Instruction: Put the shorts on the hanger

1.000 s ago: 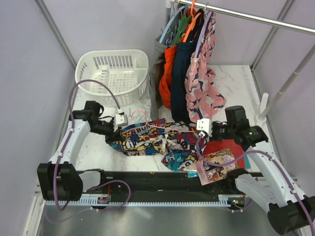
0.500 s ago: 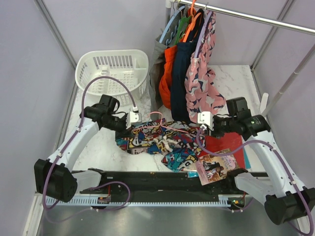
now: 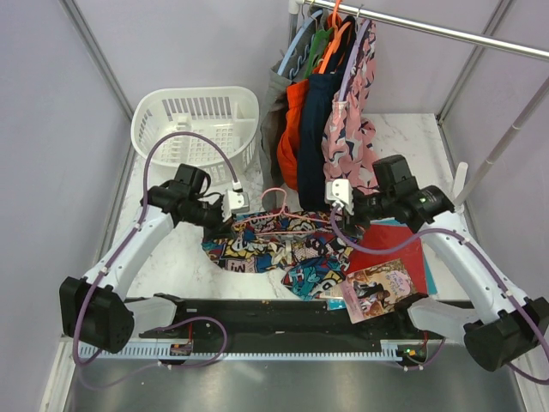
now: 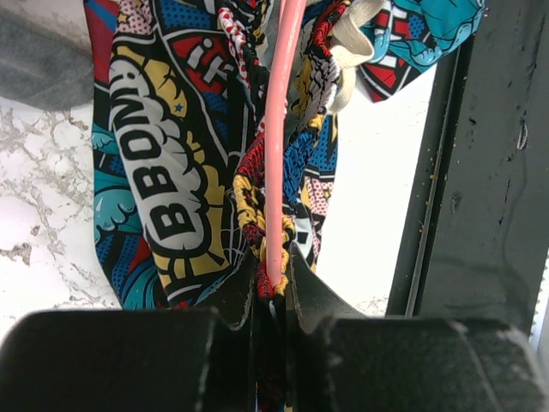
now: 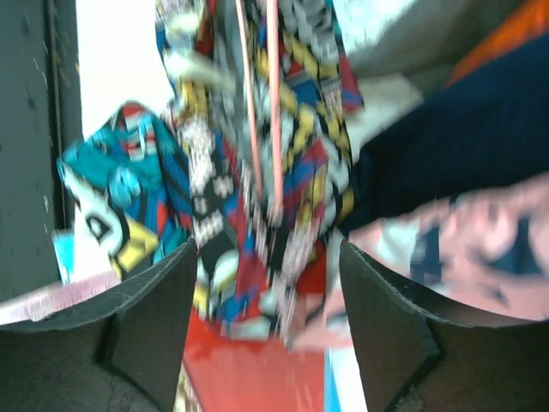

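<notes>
The comic-print shorts lie bunched on the marble table between both arms. The pale-pink wire hanger lies over them, hook toward the back. My left gripper is shut at the hanger's left end. In the left wrist view the pink hanger runs straight into the closed left gripper, pinched together with a gathered edge of the shorts. My right gripper stands open at the shorts' right side. The blurred right wrist view shows the shorts and hanger just beyond the right gripper, with nothing gripped.
A white basket stands at the back left. Several garments hang from a metal rail behind the shorts. A red cloth and a printed card lie under the right arm. A black bar runs along the front.
The right gripper has opened, let go of the shorts and hanger, and swung left toward the back. The left gripper, still shut, moved right, bunching the shorts toward the centre.
</notes>
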### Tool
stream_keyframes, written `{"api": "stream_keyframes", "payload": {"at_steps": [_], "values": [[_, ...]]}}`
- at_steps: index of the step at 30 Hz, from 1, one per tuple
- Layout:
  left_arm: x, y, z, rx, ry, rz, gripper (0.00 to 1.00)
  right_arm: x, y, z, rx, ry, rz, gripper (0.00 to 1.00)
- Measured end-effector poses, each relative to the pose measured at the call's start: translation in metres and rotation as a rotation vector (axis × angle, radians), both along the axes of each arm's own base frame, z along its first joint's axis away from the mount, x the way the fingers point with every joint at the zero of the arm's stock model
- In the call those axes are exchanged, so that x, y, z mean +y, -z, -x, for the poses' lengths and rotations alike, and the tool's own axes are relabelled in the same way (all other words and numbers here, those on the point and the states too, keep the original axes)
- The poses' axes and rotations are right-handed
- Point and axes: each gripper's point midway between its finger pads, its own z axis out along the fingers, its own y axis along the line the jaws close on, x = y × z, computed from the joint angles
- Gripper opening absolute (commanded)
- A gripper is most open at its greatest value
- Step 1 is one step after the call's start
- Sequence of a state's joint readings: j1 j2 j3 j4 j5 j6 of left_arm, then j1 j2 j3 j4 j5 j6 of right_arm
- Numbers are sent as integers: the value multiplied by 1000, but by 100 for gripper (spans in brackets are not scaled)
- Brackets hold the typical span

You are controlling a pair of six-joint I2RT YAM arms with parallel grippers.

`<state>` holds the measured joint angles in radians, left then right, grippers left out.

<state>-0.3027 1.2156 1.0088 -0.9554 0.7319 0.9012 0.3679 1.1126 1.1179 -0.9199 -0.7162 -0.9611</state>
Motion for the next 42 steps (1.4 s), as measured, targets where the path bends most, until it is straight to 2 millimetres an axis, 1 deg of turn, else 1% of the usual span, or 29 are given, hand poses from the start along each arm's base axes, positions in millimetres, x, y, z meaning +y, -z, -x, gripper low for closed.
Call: {"api": "stream_keyframes", "payload": {"at_steps": [3, 7, 8, 10, 12, 13, 14, 15, 16, 17, 18, 20, 21, 23, 24, 26, 27, 29, 30, 33, 35, 36, 38, 40, 41, 42], "values": [[-4, -1, 3, -4, 17, 2, 2, 30, -6, 3, 6, -37, -36, 64], [-7, -2, 6, -3, 27, 6, 2, 72, -13, 9, 16, -87, -71, 62], [-7, -3, 6, -5, 28, 7, 2, 79, -14, 9, 19, -91, -73, 61], [-8, -6, 7, -14, 28, 13, 2, 93, -14, 4, 26, -95, -73, 51], [-8, -11, 9, -30, 27, 21, 2, 100, -12, -1, 29, -90, -69, 45], [-8, -13, 9, -37, 27, 25, 2, 102, -10, -3, 34, -85, -67, 45], [-8, -16, 10, -46, 27, 30, 2, 102, -9, -4, 41, -78, -63, 44], [-9, -19, 11, -55, 28, 36, 2, 103, -8, -4, 47, -74, -60, 30], [-9, -22, 11, -65, 30, 41, 2, 103, -9, -3, 51, -70, -61, 20], [-9, -26, 12, -73, 29, 45, 2, 104, -13, -3, 57, -65, -67, 6], [-10, -29, 12, -79, 27, 50, 3, 104, -17, -2, 55, -68, -71, 0], [-11, -37, 11, -92, 18, 58, 8, 106, -27, 0, 55, -68, -79, 0], [-11, -42, 10, -99, 14, 64, 19, 106, -32, 0, 53, -67, -83, 0], [-13, -53, 8, -114, 5, 77, 35, 105, -44, 0, 41, -58, -86, 0], [-14, -58, 8, -124, 1, 86, 48, 104, -51, -1, 31, -51, -90, 0], [-17, -76, 7, -148, -7, 119, 59, 101, -64, -2, 13, -28, -93, 0], [-18, -84, 6, -165, -9, 130, 67, 99, -70, -2, 5, -20, -97, 0], [-19, -103, 5, -198, -22, 155, 75, 96, -85, -2, -21, -2, -109, 0], [-20, -115, 4, -221, -30, 172, 81, 93, -95, -2, -38, 8, -113, 0], [-23, -152, 0, -293, -55, 225, 83, 86, -122, -1, -77, 34, -133, 0], [-25, -186, -2, -366, -74, 278, 85, 80, -146, 1, -110, 55, -149, 0], [-26, -200, -3, -395, -81, 301, 88, 77, -156, 2, -123, 64, -157, 0], [-27, -227, -3, -453, -93, 348, 89, 69, -175, 6, -148, 87, -172, 0], [-27, -246, -2, -496, -99, 383, 92, 57, -184, 13, -160, 112, -167, 0], [-27, -251, -2, -510, -100, 393, 92, 51, -184, 17, -160, 123, -158, 0], [-28, -256, -2, -520, -102, 403, 95, 44, -183, 22, -157, 137, -146, 0]]}}
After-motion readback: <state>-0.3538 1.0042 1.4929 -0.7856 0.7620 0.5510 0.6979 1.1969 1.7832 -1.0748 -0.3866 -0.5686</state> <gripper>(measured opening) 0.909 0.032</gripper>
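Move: The pink hanger's middle, just under its hook, is about 12 cm left of the open right hand and roughly level with it. The shorts draped round the bar have their middle about 13 cm left, 5 cm back and 8 cm lower; the pink trousers hang some 15 cm ahead and 2 cm right. The left hand still grips the hanger's near end with the waistband; the hanger's middle is about 13 cm to its right, 3 cm ahead and a little above. The right fingers close on the hanger's bar just right of its hook, after the open hand has slid about 10 cm left towards the hook. They then lift it some 17 cm, drifting back right by about 6 cm and slightly back near the end. Once the right has its grip, the left fingers open wide and let go of the hanger's end and waistband; that hand, already creeping up, rises quickly to about 25 cm above its start, its fingers swinging up towards level as the wrist rolls. ##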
